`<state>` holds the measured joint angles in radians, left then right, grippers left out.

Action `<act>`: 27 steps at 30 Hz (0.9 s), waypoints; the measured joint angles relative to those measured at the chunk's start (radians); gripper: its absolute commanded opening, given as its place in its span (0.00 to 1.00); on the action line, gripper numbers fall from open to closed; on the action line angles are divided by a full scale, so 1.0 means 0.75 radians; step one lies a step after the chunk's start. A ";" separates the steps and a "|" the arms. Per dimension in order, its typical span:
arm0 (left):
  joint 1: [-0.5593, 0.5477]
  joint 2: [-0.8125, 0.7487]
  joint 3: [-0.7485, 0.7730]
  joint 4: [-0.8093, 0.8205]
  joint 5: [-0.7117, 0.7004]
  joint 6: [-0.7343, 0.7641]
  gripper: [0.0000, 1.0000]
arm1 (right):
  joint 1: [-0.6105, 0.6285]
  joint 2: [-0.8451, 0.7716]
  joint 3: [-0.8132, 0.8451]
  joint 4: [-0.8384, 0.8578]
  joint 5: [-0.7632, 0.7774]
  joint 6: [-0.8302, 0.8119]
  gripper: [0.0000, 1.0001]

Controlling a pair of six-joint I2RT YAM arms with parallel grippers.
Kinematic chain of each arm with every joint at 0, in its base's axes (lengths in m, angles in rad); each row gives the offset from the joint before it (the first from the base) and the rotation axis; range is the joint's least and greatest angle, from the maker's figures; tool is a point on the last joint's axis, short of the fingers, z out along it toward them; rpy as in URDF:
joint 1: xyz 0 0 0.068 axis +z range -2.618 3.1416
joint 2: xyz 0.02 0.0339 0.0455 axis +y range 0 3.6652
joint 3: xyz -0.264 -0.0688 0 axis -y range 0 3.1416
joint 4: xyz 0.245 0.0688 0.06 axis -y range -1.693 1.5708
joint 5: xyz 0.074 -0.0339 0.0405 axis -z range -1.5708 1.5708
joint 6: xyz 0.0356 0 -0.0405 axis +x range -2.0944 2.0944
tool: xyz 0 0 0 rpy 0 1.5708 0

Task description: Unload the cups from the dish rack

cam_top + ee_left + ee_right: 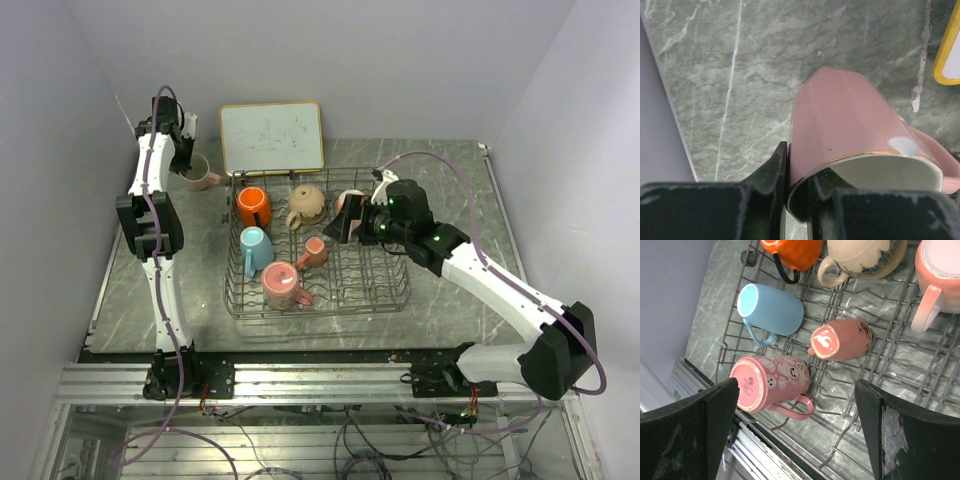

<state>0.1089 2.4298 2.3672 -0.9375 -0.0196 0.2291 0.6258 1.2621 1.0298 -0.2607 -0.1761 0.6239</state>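
Note:
A pink mug (202,174) with a gold rim (850,115) is at the far left of the table, outside the dish rack (405,292). My left gripper (188,160) (799,165) is shut on its wall, one finger inside and one outside. Whether the mug rests on the table I cannot tell. In the rack lie an orange cup (253,205) (792,250), a tan cup (307,204) (865,255), a light blue cup (256,248) (775,310), a small salmon cup (313,252) (842,339), a patterned pink cup (283,285) (772,382) and a pink cup (349,200) (940,265). My right gripper (348,226) (796,385) hangs open above the rack wires (900,355), holding nothing.
A wood-framed whiteboard (271,137) (947,50) leans at the back, just behind the rack and right of the held mug. The grey wall runs close along the left of the table. The marble table top (455,190) shows right of the rack.

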 measured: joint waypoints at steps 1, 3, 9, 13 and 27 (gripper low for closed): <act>-0.002 0.006 0.000 -0.001 0.005 0.004 0.07 | 0.004 0.010 -0.002 0.001 0.006 -0.004 1.00; -0.007 0.019 0.002 -0.003 0.018 0.014 0.07 | 0.014 0.031 -0.005 0.000 0.014 -0.012 1.00; -0.019 0.037 0.030 -0.034 0.069 0.037 0.07 | 0.062 0.088 -0.006 -0.001 0.051 -0.023 1.00; -0.020 0.037 0.033 -0.044 0.073 0.039 0.63 | 0.109 0.121 -0.006 -0.002 0.085 -0.034 1.00; -0.027 -0.111 -0.005 0.031 0.051 0.009 1.00 | 0.260 0.214 -0.005 0.007 0.073 -0.327 0.97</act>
<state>0.0883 2.3466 2.3634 -0.9142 0.0189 0.2359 0.8207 1.4223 1.0264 -0.2558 -0.1211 0.3786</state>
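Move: The left hand grips the pink cup by its rim wall, the cup's middle some 3 cm ahead, 4 right and 4 below; the whiteboard is 5 ahead and 22 right, level, the orange cup 11 back and 20 right, 2 below. About 15 cm below the right hand, the patterned pink cup lies 8 back and 14 left, the small cup 1 back and 8 left, the blue cup 21 straight left. The left hand shifts the held pink cup nearly 2 cm right and 1 cm down to the table left of the rack, pauses, opens wide, frees the rim and rises about 5 cm. Meanwhile the right hand, open and empty, sinks some 7 cm while sweeping left and back towards the patterned pink cup, its wrist turning counter-clockwise and rolling left side down. ##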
